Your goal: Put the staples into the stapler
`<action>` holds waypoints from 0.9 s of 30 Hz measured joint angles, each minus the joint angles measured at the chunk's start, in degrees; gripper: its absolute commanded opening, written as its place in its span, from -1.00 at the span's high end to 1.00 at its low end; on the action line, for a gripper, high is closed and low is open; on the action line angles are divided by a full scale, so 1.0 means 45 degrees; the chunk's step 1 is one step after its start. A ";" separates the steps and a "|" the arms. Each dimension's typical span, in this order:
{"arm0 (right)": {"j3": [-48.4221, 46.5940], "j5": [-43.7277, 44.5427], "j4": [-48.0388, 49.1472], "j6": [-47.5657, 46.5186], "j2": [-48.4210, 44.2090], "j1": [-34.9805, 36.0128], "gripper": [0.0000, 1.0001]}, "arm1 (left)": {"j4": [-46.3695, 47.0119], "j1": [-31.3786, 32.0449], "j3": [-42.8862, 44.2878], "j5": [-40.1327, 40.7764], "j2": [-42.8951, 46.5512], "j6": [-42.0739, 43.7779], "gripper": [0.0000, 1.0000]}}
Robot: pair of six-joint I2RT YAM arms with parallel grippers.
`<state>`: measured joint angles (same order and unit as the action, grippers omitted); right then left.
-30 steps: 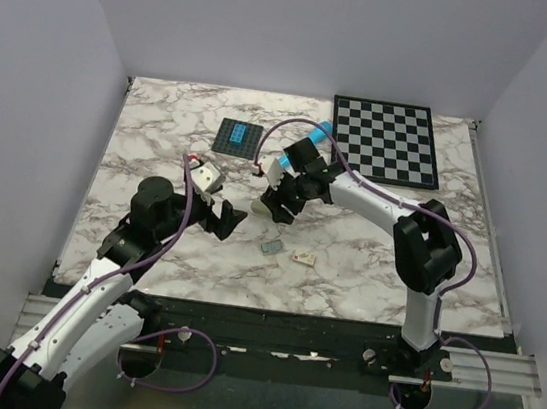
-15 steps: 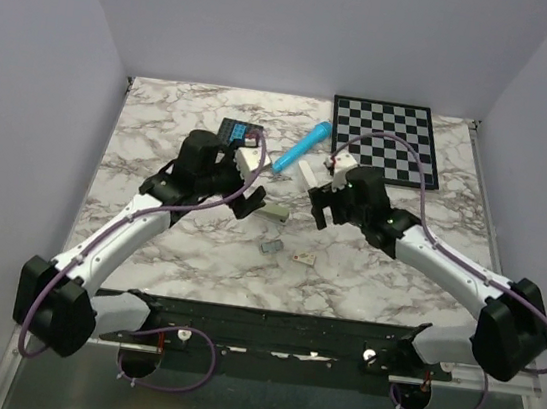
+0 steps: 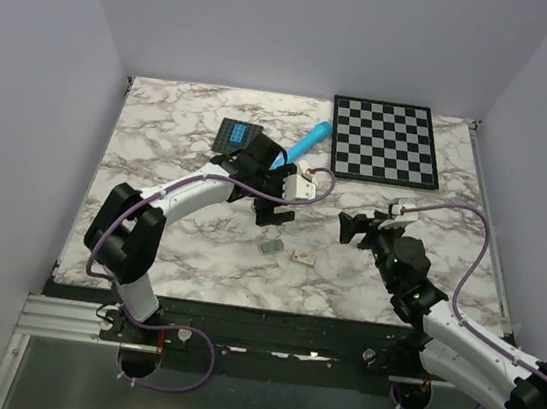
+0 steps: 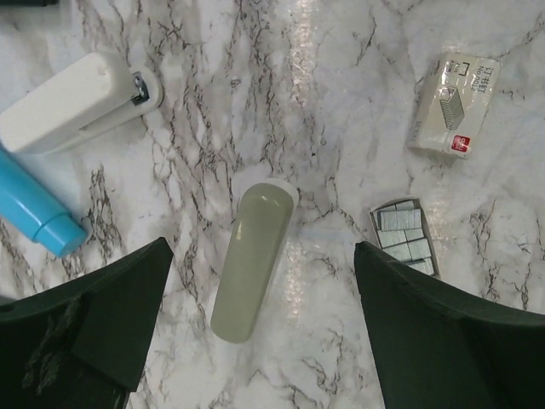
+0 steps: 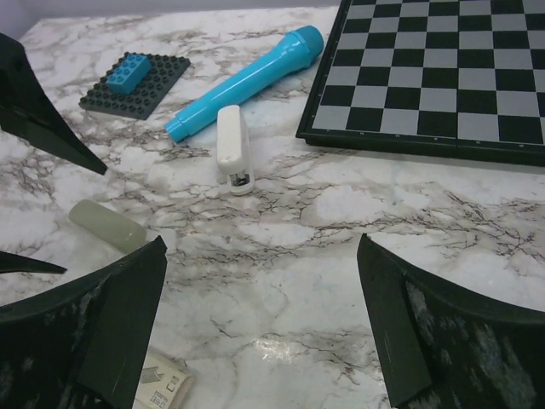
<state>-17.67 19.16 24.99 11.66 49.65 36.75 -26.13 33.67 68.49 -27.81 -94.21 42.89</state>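
Observation:
The cream-white stapler (image 5: 232, 147) lies on the marble beside a blue cylinder (image 5: 247, 81); in the left wrist view the stapler (image 4: 72, 102) is at the upper left. The staples (image 4: 407, 237) sit as silvery strips in a small tray, which is also visible from above (image 3: 270, 247). My left gripper (image 4: 262, 273) hangs open above a grey-green rounded bar (image 4: 251, 260) and does not touch it. My right gripper (image 5: 260, 247) is open over bare marble, nearer than the stapler and holding nothing. From above, the left gripper (image 3: 275, 208) is mid-table and the right gripper (image 3: 356, 226) is to its right.
A staple box (image 4: 451, 102) lies near the tray and also appears from above (image 3: 303, 257). A chessboard (image 3: 383, 140) fills the back right. A dark brick plate with a blue brick (image 5: 136, 85) sits at the back, left of the cylinder.
The left arm has swung right, bringing its gripper over the grey-green bar. The right arm has pulled back toward the near right, away from the stapler, with its jaws wide.

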 measured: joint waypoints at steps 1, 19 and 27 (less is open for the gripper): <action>0.0316 0.0068 0.0466 0.0078 -0.0165 0.0000 -1.00 | -0.0097 0.0107 0.0199 0.0010 -0.0379 0.0287 -0.82; 0.0651 0.0185 0.2249 0.0219 0.0967 0.0000 -1.00 | -0.2166 0.0525 0.2623 0.0379 -0.3395 0.2302 -0.16; 0.0588 0.0155 0.2268 0.0209 0.1316 0.0000 -1.00 | -0.2987 0.0525 0.3565 0.0408 -0.4255 0.2540 0.51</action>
<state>-15.03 19.86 35.20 12.60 55.57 36.75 -39.57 36.03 84.53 -25.98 -113.36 54.33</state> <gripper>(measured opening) 0.998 0.425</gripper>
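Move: The green stapler lies on the table almost straight below the left hand, some 8 cm down and about 1 cm ahead. The white stapler is about 8 cm ahead and 8 cm to that hand's right; the open staple tray sits 7 cm back and 2 cm right, the staple box 9 cm back and 10 cm right, all roughly 8 to 9 cm lower. From the right hand the green stapler is about 21 cm left, 1 cm ahead and 13 cm down. The left fingers come to straddle the green stapler near its right-hand end and close from wide open to a bit under half, ending against its two sides. To get there the hand sinks about 6 cm, quickly at first and then slower, easing some 2 cm right and a little forward while the wrist tips the fingers steeper and turns roughly 10 degrees clockwise. ##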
